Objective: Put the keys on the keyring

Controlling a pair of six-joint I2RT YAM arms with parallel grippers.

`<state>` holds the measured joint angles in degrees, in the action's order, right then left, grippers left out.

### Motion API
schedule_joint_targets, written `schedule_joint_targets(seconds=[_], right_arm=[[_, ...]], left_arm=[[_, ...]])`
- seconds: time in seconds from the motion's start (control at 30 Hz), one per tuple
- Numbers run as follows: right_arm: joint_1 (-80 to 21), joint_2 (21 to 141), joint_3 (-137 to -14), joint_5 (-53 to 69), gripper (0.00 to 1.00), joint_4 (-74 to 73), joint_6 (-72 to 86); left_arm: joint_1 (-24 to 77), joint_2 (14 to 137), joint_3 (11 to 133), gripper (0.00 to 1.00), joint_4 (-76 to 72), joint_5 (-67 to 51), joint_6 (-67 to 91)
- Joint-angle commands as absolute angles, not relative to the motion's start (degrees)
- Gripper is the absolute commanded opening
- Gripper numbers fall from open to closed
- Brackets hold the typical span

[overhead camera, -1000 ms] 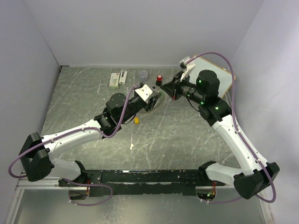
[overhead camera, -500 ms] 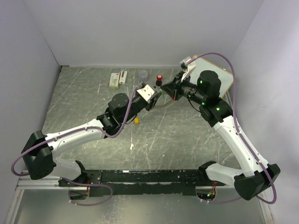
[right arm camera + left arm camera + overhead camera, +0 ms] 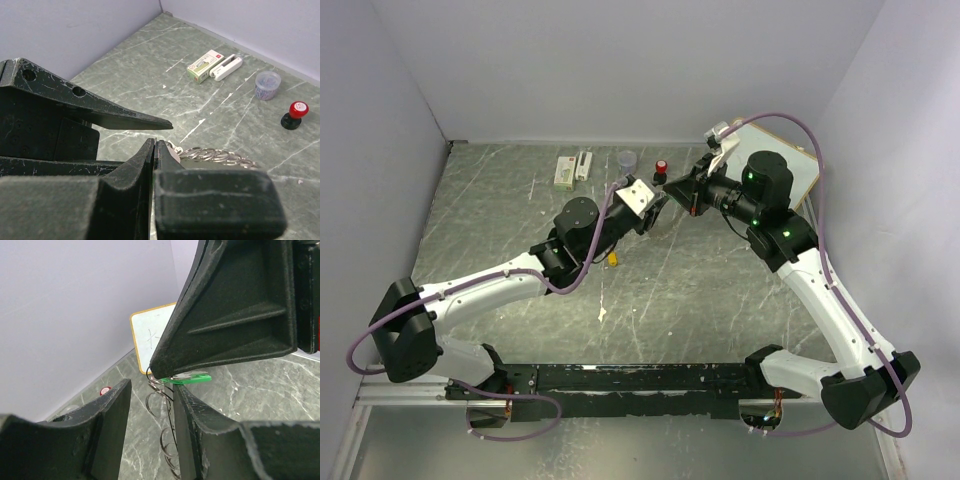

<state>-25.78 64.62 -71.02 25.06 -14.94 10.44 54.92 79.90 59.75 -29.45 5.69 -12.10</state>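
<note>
My right gripper (image 3: 155, 145) is shut on the green key (image 3: 192, 378), whose head sticks out under its fingertip in the left wrist view. The keyring (image 3: 156, 405), a dark wire fringed with small silvery rings, runs from that fingertip down between my left gripper's (image 3: 152, 387) jaws. It lies against the right finger; the left finger stands well apart. The keyring also shows in the right wrist view (image 3: 215, 155). In the top view both grippers meet tip to tip, left (image 3: 656, 208), right (image 3: 667, 190). The yellow-orange key (image 3: 612, 259) lies on the table beside the left arm.
A red-capped black knob (image 3: 662, 166) and a grey round cup (image 3: 626, 158) stand just behind the grippers. A small box (image 3: 564, 171) and a white stapler (image 3: 584, 164) lie at the back left. A yellow-framed whiteboard (image 3: 800, 170) lies at the back right.
My left gripper has moved a little to the right, closer to the right gripper's tip. The right gripper has hardly moved. The yellow-orange key stays put.
</note>
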Motion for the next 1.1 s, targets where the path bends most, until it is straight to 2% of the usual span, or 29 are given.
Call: schedule_joint_targets(seconds=[0.0,0.1,0.13,0.23,0.27,0.7,1.07], right_arm=[[-25.66,63.08,-71.19,25.91,0.00,-14.06,10.35],[-25.66,62.96,-71.19,25.93,0.00,-14.15,10.29],[-25.66,62.81,-71.26,25.93,0.00,-14.15,10.26],[-25.66,62.89,-71.27,25.85,0.00,-14.21,10.24],[-25.66,62.92,-71.28,25.78,0.00,-14.38,10.20],[-25.67,63.66,-72.92,22.15,0.00,-17.53,8.34],[-25.66,64.81,-70.89,22.38,0.00,-17.79,9.08]], left_arm=[[55.46,80.22,61.96,0.50,-32.51,4.39,-12.65],[55.55,80.63,62.36,0.46,-31.99,4.85,-12.66],[55.55,80.74,62.52,0.40,-31.72,4.90,-12.72],[55.63,80.77,62.73,0.11,-31.26,5.12,-12.66],[55.68,80.73,62.83,0.07,-31.10,5.28,-12.66],[55.64,75.22,57.61,0.07,-31.12,3.26,-15.68],[55.64,70.76,50.29,0.07,-42.84,4.31,-16.31]])
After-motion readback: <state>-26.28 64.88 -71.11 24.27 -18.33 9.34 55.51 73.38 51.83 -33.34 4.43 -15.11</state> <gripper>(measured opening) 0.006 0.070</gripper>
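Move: Left gripper: the keyring's wire end, pinched by the right fingertips beside the green key, runs just beyond your half-open tips, about 1 cm ahead and 1 cm right, level with you. The green key is 1 cm ahead and 2 cm right. Below, some 30 cm down, lie the yellow key, about 2 cm ahead and 12 cm left, and the red stamp, roughly 20 cm straight ahead. For the right gripper, that wire end sits right at its tips. Bring the left gripper barely half a centimetre to the right and shut its fingers on the wire by the green key, then draw left and back about 3 cm, away from the right gripper, without letting go. Keep the right fingers shut on their end, letting that gripper sink about 1.5 cm as you pull. ##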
